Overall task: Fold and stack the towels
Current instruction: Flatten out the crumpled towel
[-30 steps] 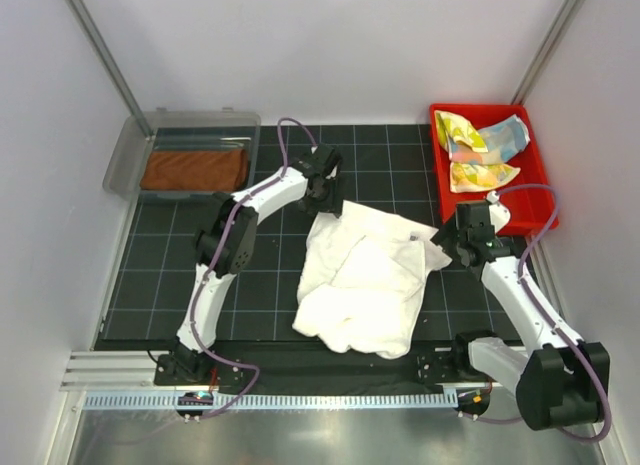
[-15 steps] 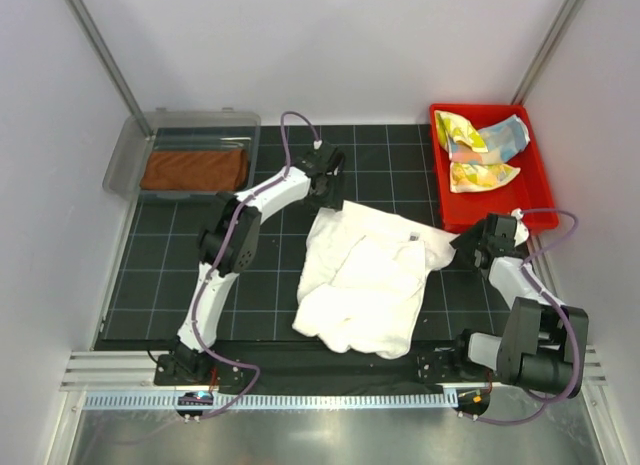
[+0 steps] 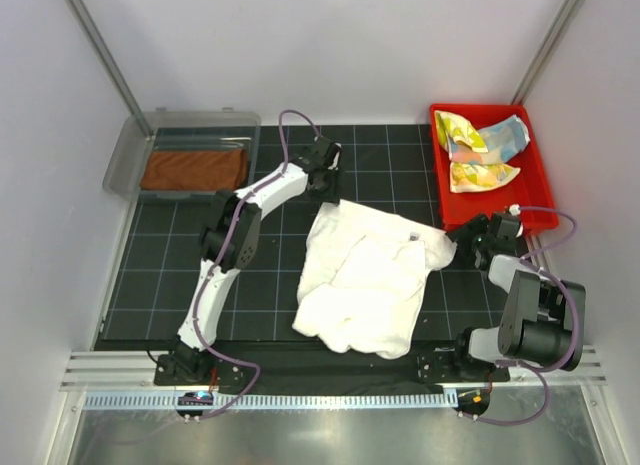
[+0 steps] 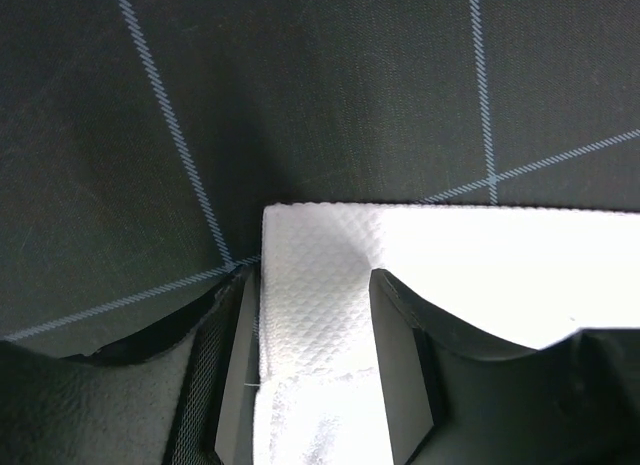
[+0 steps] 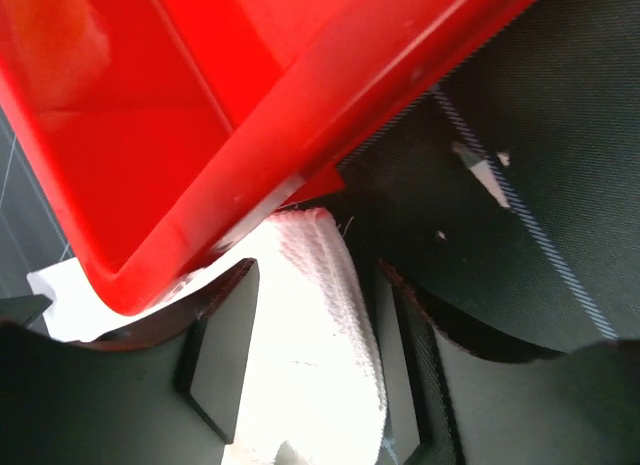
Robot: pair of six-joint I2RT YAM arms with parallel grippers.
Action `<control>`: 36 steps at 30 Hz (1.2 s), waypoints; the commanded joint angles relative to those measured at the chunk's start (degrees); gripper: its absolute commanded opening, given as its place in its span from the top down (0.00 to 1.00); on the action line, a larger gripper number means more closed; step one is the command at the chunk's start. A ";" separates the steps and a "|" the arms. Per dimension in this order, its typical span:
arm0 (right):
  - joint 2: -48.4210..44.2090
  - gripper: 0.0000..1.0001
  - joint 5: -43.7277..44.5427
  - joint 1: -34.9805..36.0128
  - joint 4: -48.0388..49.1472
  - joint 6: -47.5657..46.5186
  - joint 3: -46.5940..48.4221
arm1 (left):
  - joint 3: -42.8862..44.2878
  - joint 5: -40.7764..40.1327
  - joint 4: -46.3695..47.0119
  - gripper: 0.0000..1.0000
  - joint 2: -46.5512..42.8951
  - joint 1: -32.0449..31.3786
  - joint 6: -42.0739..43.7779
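A large white towel lies crumpled in the middle of the black grid mat. My left gripper is low at its far left corner; in the left wrist view the jaws stand open astride that corner, which lies flat on the mat. My right gripper is at the towel's right corner beside the red bin. In the right wrist view it is open, with a rolled white edge between its fingers. A rust-brown towel lies folded in the clear bin. Yellow and light-blue patterned towels sit in the red bin.
The red bin stands at the back right, its corner right over my right fingers. The clear bin stands at the back left. White walls close in the sides, and a metal rail runs along the near edge.
My right arm lowered its gripper to the towel's corner by the red bin. My left gripper shifted slightly farther back. Both pairs of jaws narrowed.
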 commanded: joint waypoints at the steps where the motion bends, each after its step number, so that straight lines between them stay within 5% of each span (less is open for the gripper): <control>1: 0.73 0.45 -2.76 -0.25 5.92 0.31 -1.03 | 1.06 4.05 0.71 0.47 1.67 -0.06 0.42; 5: 1.95 0.51 -3.56 -0.25 6.98 -0.66 -1.12 | 1.24 7.39 0.89 0.52 2.63 -0.06 -0.37; 9: 1.78 0.63 -4.17 -0.60 6.89 -2.06 -1.12 | 1.68 10.28 1.15 0.74 3.07 0.03 -1.60; 13: 0.03 0.86 -5.84 -0.52 5.23 -3.21 -0.95 | 2.73 11.96 -0.25 1.00 2.64 0.82 -3.62; 17: -5.15 0.99 -10.75 -0.08 2.24 -1.54 -1.65 | 1.68 9.87 -3.67 1.00 -2.61 1.61 -4.33; 26: -24.74 0.99 -9.79 9.94 -16.03 -3.29 9.04 | -13.08 3.19 -3.77 1.00 -26.70 1.97 -2.39; 32: -28.45 0.99 -10.76 10.29 -33.06 -8.12 23.37 | -25.79 2.56 -4.30 1.00 -45.41 1.70 -4.49; 36: -31.69 0.99 -13.83 12.39 -40.30 -7.08 23.85 | -35.39 3.17 -2.90 1.00 -56.74 -1.19 -7.83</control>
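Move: The white towel's far left corner already lies between the left hand's open fingers, about 1 cm ahead and 2 cm down; its middle is some 20 cm back and 8 cm left of that hand, and the folded brown towel about 33 cm left and 7 cm ahead. The right hand's open fingers straddle the far right corner, 1 cm or so below. From there the red bin's middle is roughly 18 cm ahead and 8 cm right. Sideways first for the left hand, about 2 cm to the right as its fingers shut on the far left corner, while the right hand stays nearly still and pinches the far right corner. Then both swing up, a good 20 cm, and leftward, the left one also drawing well back; the right wrist tips its fingertips up some 25 degrees and turns counter-clockwise. ##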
